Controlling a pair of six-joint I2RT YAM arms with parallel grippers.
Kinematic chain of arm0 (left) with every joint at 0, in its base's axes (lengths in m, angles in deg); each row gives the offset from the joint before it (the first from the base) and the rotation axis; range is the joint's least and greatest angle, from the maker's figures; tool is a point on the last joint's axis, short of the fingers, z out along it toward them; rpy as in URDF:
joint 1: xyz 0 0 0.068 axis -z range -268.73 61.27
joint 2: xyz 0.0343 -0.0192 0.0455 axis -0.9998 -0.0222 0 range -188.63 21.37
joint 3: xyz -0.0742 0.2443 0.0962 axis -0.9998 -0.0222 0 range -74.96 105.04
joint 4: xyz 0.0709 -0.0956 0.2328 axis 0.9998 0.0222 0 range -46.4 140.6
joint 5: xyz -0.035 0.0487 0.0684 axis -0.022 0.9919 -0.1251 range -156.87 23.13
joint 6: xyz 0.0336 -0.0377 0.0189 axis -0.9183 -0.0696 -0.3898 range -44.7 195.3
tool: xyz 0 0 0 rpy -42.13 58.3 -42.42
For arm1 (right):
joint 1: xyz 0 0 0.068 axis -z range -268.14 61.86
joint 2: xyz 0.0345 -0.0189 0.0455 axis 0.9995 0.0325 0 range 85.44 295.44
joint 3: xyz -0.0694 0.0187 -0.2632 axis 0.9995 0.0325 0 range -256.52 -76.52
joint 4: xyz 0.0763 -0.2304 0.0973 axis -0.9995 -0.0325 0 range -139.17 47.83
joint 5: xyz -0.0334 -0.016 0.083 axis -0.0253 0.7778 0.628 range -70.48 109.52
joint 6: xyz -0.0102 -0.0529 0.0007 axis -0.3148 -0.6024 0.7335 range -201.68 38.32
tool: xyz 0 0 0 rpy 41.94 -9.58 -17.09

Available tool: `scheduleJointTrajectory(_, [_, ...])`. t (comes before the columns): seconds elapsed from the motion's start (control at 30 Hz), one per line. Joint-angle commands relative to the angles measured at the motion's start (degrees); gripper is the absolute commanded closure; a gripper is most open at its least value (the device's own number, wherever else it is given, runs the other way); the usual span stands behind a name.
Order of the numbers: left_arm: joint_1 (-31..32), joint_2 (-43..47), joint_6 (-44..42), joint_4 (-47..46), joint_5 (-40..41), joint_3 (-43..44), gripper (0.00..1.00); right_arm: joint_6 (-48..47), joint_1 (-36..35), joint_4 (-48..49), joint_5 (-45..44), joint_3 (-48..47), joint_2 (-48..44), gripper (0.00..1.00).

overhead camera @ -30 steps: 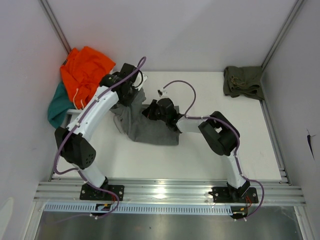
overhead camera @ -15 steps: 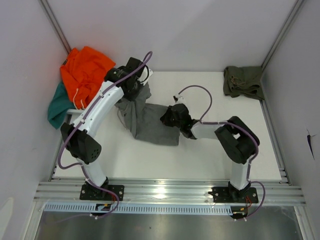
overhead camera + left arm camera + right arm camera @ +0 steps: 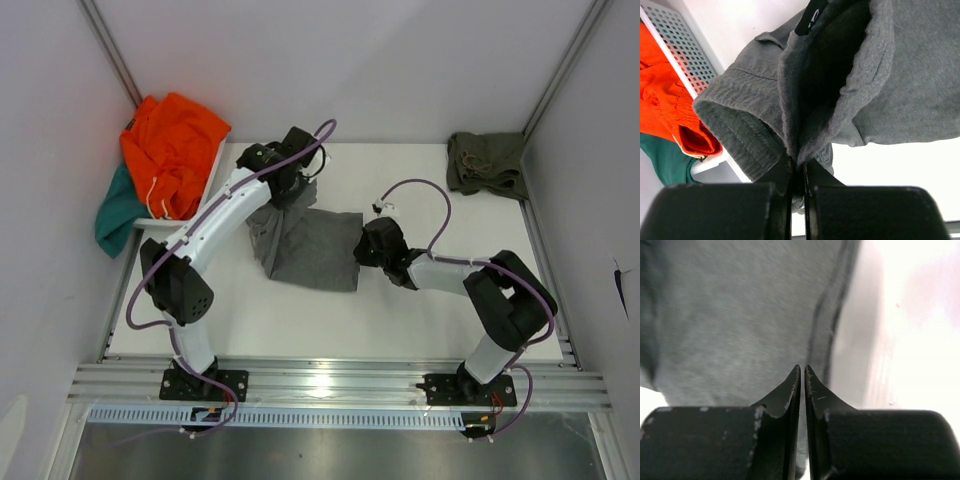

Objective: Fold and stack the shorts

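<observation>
The grey shorts lie partly spread in the middle of the table. My left gripper is shut on a bunched fold at their far left edge, and in the left wrist view the grey shorts rise out of the left gripper. My right gripper sits low at the shorts' right edge. In the right wrist view the right gripper has its jaws almost together with nothing seen between them, above the grey shorts near a seam. The olive green shorts lie folded at the far right corner.
An orange garment and a teal garment hang over a white perforated tray at the far left. The white table is walled at the back and both sides. A metal rail runs along its near edge.
My left gripper has carried its fold of the grey shorts rightward. My right gripper has moved right to the cloth's right edge. The shorts lie slightly narrower.
</observation>
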Motion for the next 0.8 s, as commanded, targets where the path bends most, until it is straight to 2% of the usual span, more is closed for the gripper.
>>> scheduleJointTrajectory(0.0, [1.66, -0.76, -0.14, -1.96, 2.45, 1.10, 1.00, -0.38, 0.87, -0.38, -0.72, 0.47, 1.74, 0.91])
scheduleJointTrajectory(0.4, [10.71, -9.37, 0.74, -0.21, 7.99, 7.33, 0.99, 2.17, 1.04, 2.07, 1.47, -1.20, 12.02, 0.91])
scheduleJointTrajectory(0.63, [11.86, -13.06, 4.42, 1.29, 2.01, 15.67, 1.00, 2.70, 1.04, 3.13, 2.27, -1.29, 13.08, 0.91])
scheduleJointTrajectory(0.77, [11.68, -14.38, 7.67, 1.55, -1.32, 16.13, 0.99, 2.96, 1.04, 3.40, 2.35, -1.20, 12.82, 0.91])
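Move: The left gripper holds a bunch of the grey shorts high up. Their right edge lies about 22 cm to its right, roughly level fore and aft, 20 cm below, with the clothes basket some 24 cm left and 18 cm ahead. For the right gripper that edge is 2 cm ahead, 1 cm left and 4 cm down; the held bunch is about 22 cm left, 2 cm ahead and 16 cm up, the folded olive shorts 35 cm right and 25 cm ahead. Keep the left gripper shut on the bunch and sweep it about 11 cm right, over the flat part towards the shorts' right edge, sinking some 4 cm before easing up 1 cm. Meanwhile lower the right gripper, fingers still closed, just under 4 cm to set its tips on that edge, then slide forward and left about 2 cm each at that height. ##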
